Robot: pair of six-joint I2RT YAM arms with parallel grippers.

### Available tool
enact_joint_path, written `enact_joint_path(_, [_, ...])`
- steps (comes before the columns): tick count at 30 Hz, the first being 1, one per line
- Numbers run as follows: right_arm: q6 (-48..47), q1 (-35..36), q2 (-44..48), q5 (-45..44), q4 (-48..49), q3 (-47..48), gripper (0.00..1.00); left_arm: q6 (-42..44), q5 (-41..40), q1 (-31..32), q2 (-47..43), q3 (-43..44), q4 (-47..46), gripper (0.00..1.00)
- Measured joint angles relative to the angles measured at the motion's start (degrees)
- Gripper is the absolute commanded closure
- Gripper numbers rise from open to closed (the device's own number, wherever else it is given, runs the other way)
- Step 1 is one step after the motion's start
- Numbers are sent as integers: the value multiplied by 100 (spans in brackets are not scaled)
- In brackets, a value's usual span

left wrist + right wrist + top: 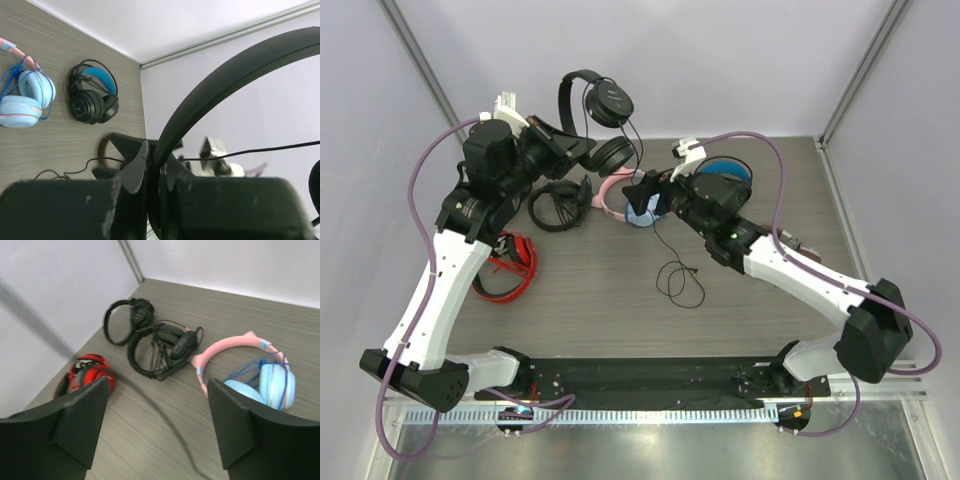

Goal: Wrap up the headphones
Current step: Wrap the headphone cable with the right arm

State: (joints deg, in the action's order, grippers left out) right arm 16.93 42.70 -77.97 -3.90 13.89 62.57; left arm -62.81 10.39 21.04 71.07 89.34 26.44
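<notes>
My left gripper [575,150] is shut on the thin headband of the slim black headphones [595,110] and holds them raised at the back of the table. In the left wrist view the headband [225,75] arcs up from the closed jaws of that gripper [155,165]. Their thin cable [655,215] hangs from an earcup and ends in a loose coil [680,280] on the table. My right gripper [645,195] is open beside the cable, holding nothing. In the right wrist view the cable [170,422] runs blurred between the spread fingers of the gripper [157,425].
A pink-and-blue pair [625,205] lies just under the right gripper. A bulky black pair with blue lining [725,175] sits behind the right arm. Other black headsets [560,205] and a red pair [510,265] lie at the left. Walls enclose the back and sides.
</notes>
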Motion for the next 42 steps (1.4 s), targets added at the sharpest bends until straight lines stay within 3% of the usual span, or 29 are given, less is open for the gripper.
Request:
enact_joint_path(3, [109, -225, -378, 96, 245, 26, 60, -2, 11, 0, 0, 0, 0, 100])
enact_joint_path(6, [262, -411, -675, 201, 415, 190, 83, -2, 20, 0, 0, 0, 0, 100])
enact_joint_path(7, [304, -466, -763, 258, 466, 278, 97, -2, 20, 0, 0, 0, 0, 100])
enact_joint_path(8, [334, -516, -857, 326, 538, 387, 99, -2, 20, 0, 0, 0, 0, 100])
enact_joint_path(23, [901, -1134, -1394, 728, 1038, 629, 99, 4, 17, 0, -2, 109, 22, 100])
enact_joint_path(32, [1244, -1117, -1504, 962, 1353, -254, 99, 22, 15, 0, -17, 216, 103, 100])
enact_joint_path(42, [1349, -1102, -1499, 1165, 1582, -516, 99, 4, 20, 0, -20, 238, 127, 100])
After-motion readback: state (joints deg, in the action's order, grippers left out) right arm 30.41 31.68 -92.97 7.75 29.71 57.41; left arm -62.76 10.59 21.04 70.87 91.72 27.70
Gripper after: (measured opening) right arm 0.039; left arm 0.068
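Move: The headphone cable hangs some 4 cm ahead of the open right hand, about level with it. The held headphones are about 5 cm ahead, 8 cm left and 12 cm above that hand; the cable's loose coil lies 11 cm back, 9 cm right and 31 cm below, and the pink-blue headphones 13 cm ahead, 2 cm left, 30 cm below. From the left hand the cable's grasp spot is about 4 cm ahead, 9 cm right, 13 cm down. The right hand reaches about 9 cm forward, pinching the cable midway, then draws it some 10 cm down. ##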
